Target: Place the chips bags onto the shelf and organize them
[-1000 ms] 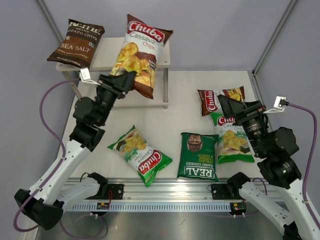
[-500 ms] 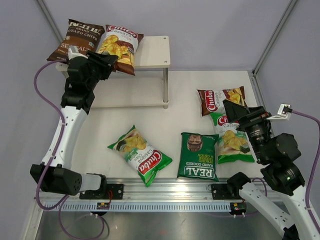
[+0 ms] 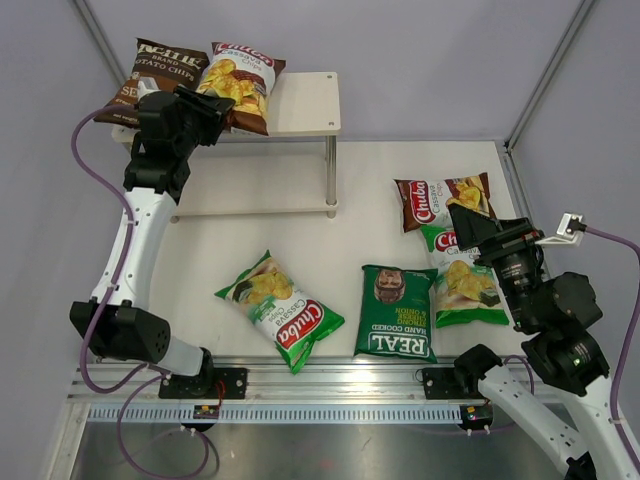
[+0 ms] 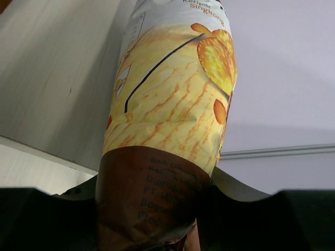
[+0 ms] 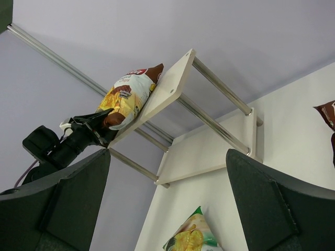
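My left gripper [image 3: 212,112] is shut on the lower edge of a brown/white Chuba bag [image 3: 238,82], which lies on the shelf's top board [image 3: 305,102] beside the dark brown Sea Salt bag [image 3: 158,66]. In the left wrist view the bag [image 4: 167,120] fills the middle, its brown end pinched between the jaws. On the table lie a green Chuba bag [image 3: 280,310], the dark green REAL bag [image 3: 397,312], another green Chuba bag [image 3: 462,285] and a brown Chuba bag [image 3: 440,200]. My right gripper [image 3: 470,228] is open and empty above those last two.
The shelf's lower board [image 3: 255,190] is bare. The right wrist view shows the shelf [image 5: 172,89] from the side, with the left arm [image 5: 63,146] at its top board and a green bag [image 5: 191,238] below. Grey walls close in on both sides.
My left gripper carried the brown/white Chuba bag from in front of the shelf up to the top board's left part and laid it beside the Sea Salt bag. The right arm barely moved.
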Motion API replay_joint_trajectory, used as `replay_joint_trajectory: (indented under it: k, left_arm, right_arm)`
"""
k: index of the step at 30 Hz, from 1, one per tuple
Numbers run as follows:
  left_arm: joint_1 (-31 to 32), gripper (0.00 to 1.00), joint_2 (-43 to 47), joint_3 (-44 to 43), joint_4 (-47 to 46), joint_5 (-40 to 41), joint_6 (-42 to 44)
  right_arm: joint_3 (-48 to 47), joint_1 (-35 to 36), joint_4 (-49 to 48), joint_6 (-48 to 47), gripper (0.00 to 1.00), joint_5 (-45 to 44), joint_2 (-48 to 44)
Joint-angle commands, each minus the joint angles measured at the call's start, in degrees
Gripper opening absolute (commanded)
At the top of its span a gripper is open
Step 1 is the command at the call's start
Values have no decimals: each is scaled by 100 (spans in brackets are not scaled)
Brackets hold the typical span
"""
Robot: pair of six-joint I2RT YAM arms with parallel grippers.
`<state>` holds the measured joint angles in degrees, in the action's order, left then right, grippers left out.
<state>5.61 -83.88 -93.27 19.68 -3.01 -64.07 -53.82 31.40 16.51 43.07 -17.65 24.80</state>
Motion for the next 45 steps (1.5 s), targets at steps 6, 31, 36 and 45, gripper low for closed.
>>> replay_joint_trajectory:
  k: [6,31,36,45]
  left_arm:
    - [-60,23,-252,-525,352,652,185]
    - [-77,94,134,-279,1072,863,501]
    - [-68,99,442,-262,1328,951,563]
    - [-60,99,1013,-532,1450,626,869]
  right_arm:
    - [109,33,-122,-35,99,-327,-98]
    - [-58,33,45,-132,99,68,217]
    - [-1030,24,904,-703,100,1043,1411]
    - [-1411,-98,1117,-1125,99,1404,3205]
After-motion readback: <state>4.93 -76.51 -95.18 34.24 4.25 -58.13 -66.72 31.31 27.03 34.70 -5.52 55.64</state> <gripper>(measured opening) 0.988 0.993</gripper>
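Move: The brown Chuba bag, already on the top shelf and pinched by its near end in the left fingers, has its middle about 9 cm ahead of the left hand, 3 cm to its right, level. The Sea Salt bag lies 11 cm left and 6 cm ahead of that hand. From the right hand, the green Real bag is some 40 cm below and 5 cm left, neither ahead nor behind; the centre green Chuba bag is 31 cm left at that depth. Forward and left by about 2 cm the left hand nudges the pinched brown Chuba bag towards the Sea Salt bag, pauses, then opens wide, lets go and backs off some 7 cm, drifting a little farther left. Late on, the empty, open right hand swings left, forward and down, about 8 cm each way, towards the green bags on the table, tipping down and rolling its left side lower. ##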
